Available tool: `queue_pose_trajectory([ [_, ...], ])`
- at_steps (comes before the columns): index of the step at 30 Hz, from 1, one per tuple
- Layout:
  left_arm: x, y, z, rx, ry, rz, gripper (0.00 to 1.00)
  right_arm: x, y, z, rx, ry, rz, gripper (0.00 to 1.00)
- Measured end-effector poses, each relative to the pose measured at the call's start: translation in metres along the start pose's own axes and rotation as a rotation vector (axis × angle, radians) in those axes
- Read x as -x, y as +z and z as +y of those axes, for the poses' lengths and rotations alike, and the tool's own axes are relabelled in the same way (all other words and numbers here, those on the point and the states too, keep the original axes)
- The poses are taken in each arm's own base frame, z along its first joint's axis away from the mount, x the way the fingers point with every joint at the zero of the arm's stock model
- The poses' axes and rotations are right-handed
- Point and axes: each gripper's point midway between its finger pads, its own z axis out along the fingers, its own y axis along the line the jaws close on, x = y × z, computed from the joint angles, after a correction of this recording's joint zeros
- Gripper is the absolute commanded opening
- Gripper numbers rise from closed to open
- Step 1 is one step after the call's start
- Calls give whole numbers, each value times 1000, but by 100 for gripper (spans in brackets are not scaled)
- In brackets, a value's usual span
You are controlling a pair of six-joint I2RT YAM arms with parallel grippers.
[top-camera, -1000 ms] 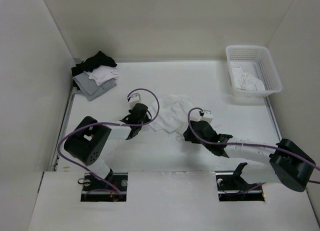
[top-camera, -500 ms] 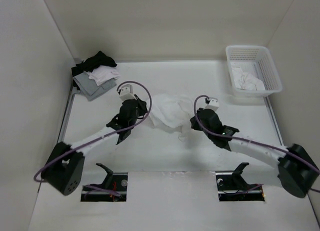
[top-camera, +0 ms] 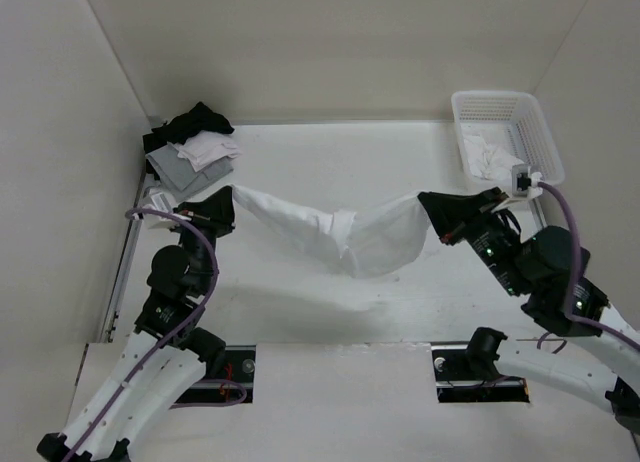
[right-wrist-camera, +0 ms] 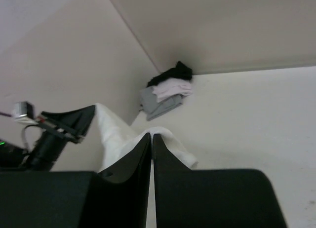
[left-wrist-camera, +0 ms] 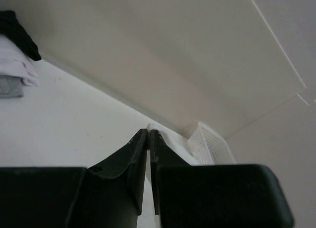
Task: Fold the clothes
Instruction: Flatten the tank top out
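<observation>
A white garment hangs stretched in the air between my two grippers and sags in the middle above the table. My left gripper is shut on its left corner. In the left wrist view the jaws are pressed together, with white cloth showing just past the tips. My right gripper is shut on the right corner. In the right wrist view the cloth drapes over the closed tips and runs off toward the other gripper.
A heap of black, grey and white garments lies at the table's back left corner. A white lattice basket stands at the back right with crumpled white cloth inside, close behind the right arm. Walls enclose the table.
Both arms rose and swung apart. The white garment left the table's middle and got pulled out wide between them. The right gripper closed on it.
</observation>
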Motion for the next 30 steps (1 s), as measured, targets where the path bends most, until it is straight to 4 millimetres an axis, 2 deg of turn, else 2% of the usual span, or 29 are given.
queue_pose_trajectory([
  [2, -4, -6, 7, 7, -3, 4, 6, -15, 18, -21, -71, -44, 19, 8],
  [4, -28, -13, 24, 26, -3, 52, 6, -41, 50, -54, -160, -88, 64, 6],
  [6, -64, -21, 46, 60, 5, 132, 6, -76, 89, -100, -249, -110, 141, 4],
  [7, -86, -26, 60, 88, 12, 185, 6, -94, 110, -130, -297, -107, 184, 3],
  [10, -132, -38, 93, 167, 38, 308, 6, -145, 159, -202, -404, -65, 331, 1],
  [11, -141, -40, 99, 188, 44, 331, 6, -156, 173, -220, -426, -48, 367, 1],
  [13, -153, -39, 105, 218, 55, 364, 6, -161, 204, -235, -428, -21, 396, 0],
  [15, -157, -36, 105, 226, 63, 382, 6, -142, 234, -228, -389, -12, 371, 1],
  [18, -150, -24, 88, 192, 41, 362, 6, -87, 257, -188, -291, -26, 271, 3],
  [20, -138, -16, 71, 152, 11, 328, 6, -52, 251, -158, -230, -44, 204, 3],
  [23, -128, -13, 58, 112, -22, 294, 6, -14, 221, -119, -162, -62, 131, 3],
  [25, -128, -16, 60, 104, -34, 290, 6, -7, 194, -103, -134, -69, 109, 4],
  [27, -132, -22, 68, 112, -41, 295, 6, -12, 172, -98, -123, -72, 110, 4],
  [30, -144, -33, 91, 155, -34, 318, 6, -32, 160, -112, -146, -68, 148, 5],
])
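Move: Both grippers already pinch the tank top, which hangs between them over bare table. Its middle is about 20 cm right, 3 cm back and 8 cm below the left hand; from the right hand it lies some 14 cm left, 4 cm ahead and 17 cm below. The folded pile is about 31 cm ahead of the left hand, 15 cm left, 31 cm lower; the white basket is 38 cm ahead of the right, 29 cm right, 37 cm lower. Keep both pinches on the tank top and shake it out: whip the right gripper forward about 30 cm and down some 22 cm, tipping it down, then lift it most of the way back up and draw it back about 11 cm. Meanwhile drop the left gripper about 19 cm, drifting slightly right and pitching down, bob it up a little and lower it again. ##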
